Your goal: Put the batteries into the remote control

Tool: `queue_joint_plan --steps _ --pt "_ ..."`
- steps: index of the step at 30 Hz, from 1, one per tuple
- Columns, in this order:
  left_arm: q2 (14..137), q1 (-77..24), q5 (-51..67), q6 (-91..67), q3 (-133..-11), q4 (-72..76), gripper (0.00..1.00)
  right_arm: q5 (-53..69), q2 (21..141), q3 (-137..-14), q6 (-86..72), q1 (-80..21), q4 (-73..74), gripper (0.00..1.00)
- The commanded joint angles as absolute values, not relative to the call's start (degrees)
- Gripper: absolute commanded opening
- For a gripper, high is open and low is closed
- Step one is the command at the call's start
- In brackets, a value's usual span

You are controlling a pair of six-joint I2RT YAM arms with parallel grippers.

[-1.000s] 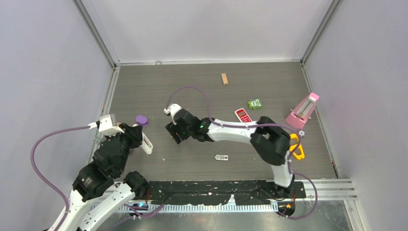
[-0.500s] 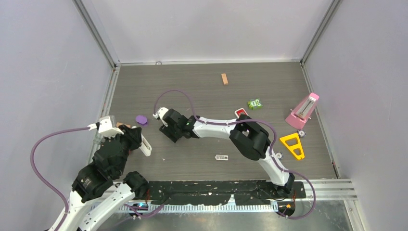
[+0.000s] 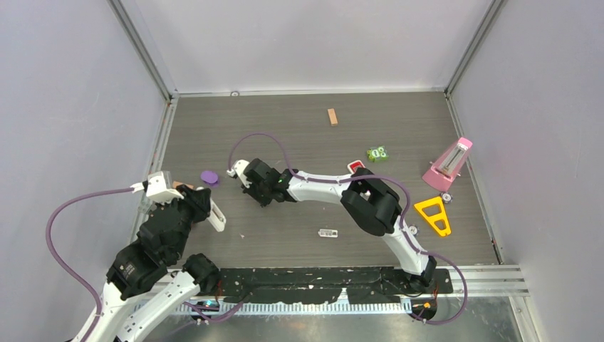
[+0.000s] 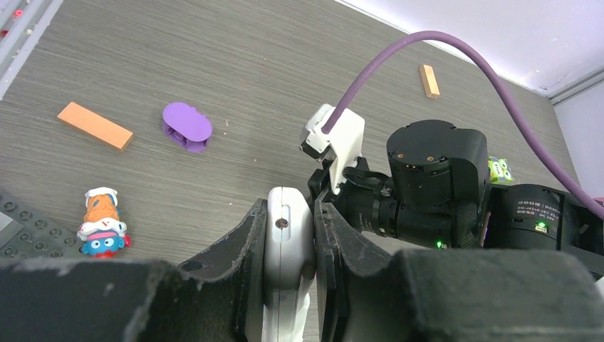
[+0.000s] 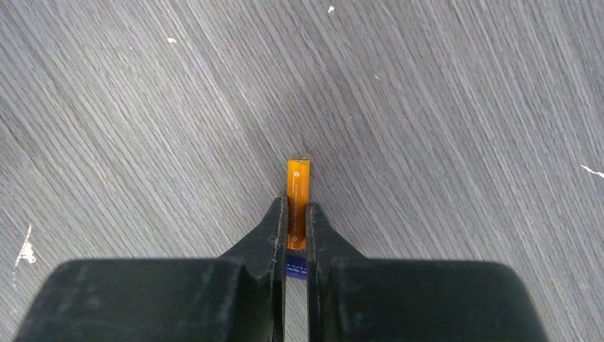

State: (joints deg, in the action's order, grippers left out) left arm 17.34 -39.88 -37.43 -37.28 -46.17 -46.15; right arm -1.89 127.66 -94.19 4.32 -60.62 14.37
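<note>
The white remote control [image 4: 288, 239] stands edge-on between the jaws of my left gripper [image 4: 290, 214], which is shut on it at the table's left side [image 3: 216, 216]. In the right wrist view a slim orange battery [image 5: 298, 187] lies on the grey table, and my right gripper [image 5: 297, 210] is shut on its near end. A dark blue piece [image 5: 296, 268] shows between the jaws just behind the orange; whether it is a second cell I cannot tell. From above, my right gripper [image 3: 255, 194] is low over the table, just right of the left one.
A purple piece [image 3: 209, 177], an orange block [image 4: 95, 125] and a small toy figure [image 4: 100, 222] lie near the left arm. A tan block [image 3: 332, 116], red remote [image 3: 355, 166], green toy [image 3: 377, 153], pink metronome [image 3: 447, 164], yellow triangle [image 3: 434, 215] and small white piece [image 3: 327, 232] lie elsewhere.
My right arm reached left across the table and its jaws closed on the orange battery. The left gripper kept hold of the remote and barely moved.
</note>
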Motion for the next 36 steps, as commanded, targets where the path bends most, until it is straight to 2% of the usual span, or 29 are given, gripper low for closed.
queue_joint_plan --steps 1,11,14,18,24,30,36 --pt "17.98 -39.81 -36.91 -38.15 -46.46 -43.97 0.0 -2.83 126.24 -91.46 4.77 -60.26 14.4 0.07" --pt "20.13 -39.82 -29.48 -36.91 -44.91 -39.83 0.0 -0.97 116.7 -89.82 -2.74 -55.52 11.71 0.05" --pt "21.28 -39.86 -24.64 -36.1 -43.46 -36.19 0.0 -1.27 111.84 -85.3 -4.31 -54.58 12.72 0.05" --pt "25.3 -39.87 -13.03 -33.5 -40.9 -29.09 0.0 -4.17 101.85 -76.28 -4.22 -53.95 15.32 0.05" --pt "33.61 -39.69 10.04 -28.6 -37.69 -16.28 0.0 -3.97 91.84 -62.93 6.31 -53.54 18.68 0.05" --pt "35.46 -38.31 26.59 -26.18 -33.93 -1.21 0.0 -4.22 91.18 -58.29 15.28 -51.82 21.03 0.05" --pt "34.22 -37.65 33.54 -24.22 -31.89 3.86 0.0 -2.8 92.68 -56.74 19.32 -48.64 21.95 0.06"
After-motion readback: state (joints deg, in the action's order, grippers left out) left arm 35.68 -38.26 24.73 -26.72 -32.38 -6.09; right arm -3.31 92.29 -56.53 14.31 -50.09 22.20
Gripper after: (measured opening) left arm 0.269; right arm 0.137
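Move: The right fingers already pinch the orange battery down on the table; the white remote, hanging upright in the left grip, stands some 10 cm back of them, 9 cm left and 18 cm higher. A blue battery lies about 1 cm back and 1 cm to the right of the right fingertips, the battery cover 12 cm back and 22 cm right. From the left hand, the orange battery is about 10 cm ahead, 9 cm right and 24 cm below. The right hand lifts the orange battery clear of the table, rising about 9 cm as it sweeps off to the right, then sinks again most of that height while still travelling right, over 20 cm in all and slightly back, its pinch kept. Alongside, the left hand carries the remote about 20 cm to the right on a shallow dip, swinging some 60 degrees clockwise with its grip unchanged, so that it stays to the left of the battery and above it. ##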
